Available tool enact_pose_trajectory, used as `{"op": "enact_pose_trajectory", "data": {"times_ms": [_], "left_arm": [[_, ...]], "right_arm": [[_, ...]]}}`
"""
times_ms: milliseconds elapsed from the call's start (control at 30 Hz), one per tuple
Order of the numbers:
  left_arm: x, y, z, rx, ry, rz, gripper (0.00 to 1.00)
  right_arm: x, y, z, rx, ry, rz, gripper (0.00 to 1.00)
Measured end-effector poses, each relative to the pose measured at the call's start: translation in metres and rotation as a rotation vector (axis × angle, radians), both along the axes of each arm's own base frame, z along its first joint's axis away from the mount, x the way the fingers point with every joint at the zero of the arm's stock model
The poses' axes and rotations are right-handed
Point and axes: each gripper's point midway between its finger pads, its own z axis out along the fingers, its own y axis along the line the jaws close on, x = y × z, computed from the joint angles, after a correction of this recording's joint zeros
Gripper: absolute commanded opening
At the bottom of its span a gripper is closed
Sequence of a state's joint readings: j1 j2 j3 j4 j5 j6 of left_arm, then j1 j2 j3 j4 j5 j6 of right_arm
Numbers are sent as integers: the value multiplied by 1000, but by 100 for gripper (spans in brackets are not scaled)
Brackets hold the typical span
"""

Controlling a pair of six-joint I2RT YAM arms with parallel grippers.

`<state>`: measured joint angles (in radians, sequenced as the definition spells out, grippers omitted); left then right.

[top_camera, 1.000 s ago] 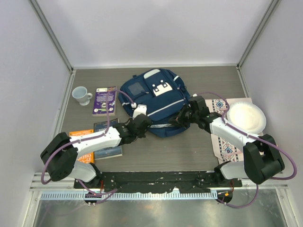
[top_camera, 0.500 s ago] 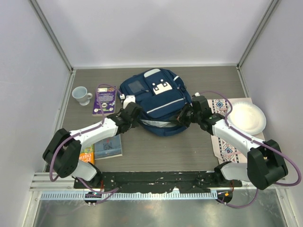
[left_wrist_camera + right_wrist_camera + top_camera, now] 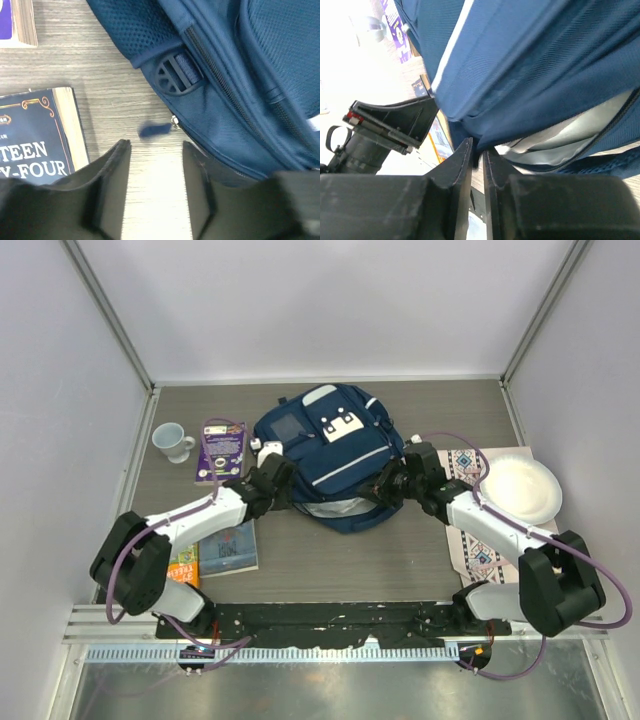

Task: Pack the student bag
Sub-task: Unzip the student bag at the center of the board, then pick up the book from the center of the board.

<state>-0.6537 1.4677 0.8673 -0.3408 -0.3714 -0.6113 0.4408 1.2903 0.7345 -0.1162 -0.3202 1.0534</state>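
Note:
The student bag is a navy backpack lying flat mid-table, its near edge unzipped so that grey lining shows. My left gripper sits at the bag's left near corner. Its jaws are open with only bare table between them, and a blue zipper pull lies loose just ahead of the fingertips. My right gripper is at the bag's right near corner, just starting to open at the edge of the bag's upper flap.
A white cup and a purple book lie left of the bag. A dark blue book and an orange one sit near the left arm. At the right, a white plate rests on a patterned mat.
My left gripper travelled left along the bag's near edge, then opened and let go of the zipper pull. The bag's opening has widened. The right gripper has begun to open.

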Motion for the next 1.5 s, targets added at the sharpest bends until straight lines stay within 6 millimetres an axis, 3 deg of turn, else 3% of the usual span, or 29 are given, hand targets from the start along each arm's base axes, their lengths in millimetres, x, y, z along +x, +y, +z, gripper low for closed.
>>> {"op": "enact_pose_trajectory", "data": {"times_ms": [67, 133, 200, 400, 667, 767, 867, 1167, 1333, 1500], "left_arm": [[-2, 1, 6, -17, -6, -3, 68], [-3, 1, 13, -37, -19, -2, 78], [-7, 2, 35, -79, -66, -13, 85], [-14, 13, 77, -127, -164, 7, 99], [-25, 60, 73, -52, -144, 139, 100], [-31, 82, 65, -45, -126, 210, 100], [-39, 105, 55, -50, -105, 291, 100], [-60, 156, 39, -85, -52, 475, 99], [-64, 179, 34, -102, -24, 570, 100], [-65, 190, 33, -134, -15, 619, 100]], "right_arm": [[3, 0, -2, 2, 1, -6, 44], [5, 0, -2, 3, -1, -9, 50], [6, -1, -2, -4, -16, -5, 57], [10, -12, 9, -82, -94, -11, 61], [18, -22, 67, -120, -318, -37, 62], [16, -8, 77, -105, -355, 6, 62], [15, 17, 71, -109, -347, 90, 62], [-22, 117, 11, -156, -229, 421, 62], [-40, 146, -10, -167, -180, 518, 62], [-45, 164, -24, -160, -147, 566, 62]]}}
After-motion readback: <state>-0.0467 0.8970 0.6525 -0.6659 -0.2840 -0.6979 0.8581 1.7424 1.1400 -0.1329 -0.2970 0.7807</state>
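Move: The zip pull lies at the left hand's fingertips, about 1 cm ahead and 1 below; from the right hand it is roughly 20 cm to the left, 3 back and 7 lower. Nineteen Eighty-Four sits some 14 cm left of the left hand and 7 back, the purple book about 15 left and 13 ahead, both 4 below. The bag's pale open mouth is about 6 cm left of the right hand, 4 back and 6 down. Letting go of the zip pull, the left fingers, already parting, spread wide; that hand lifts about 8 cm, then swings some 19 cm left over Nineteen Eighty-Four, drawing back and sinking as it turns counter-clockwise. The right fingers release the flap edge, and that hand rises clear, then sweeps left and down across the bag towards its zip-pull end, turning some 30 degrees counter-clockwise, still open. ##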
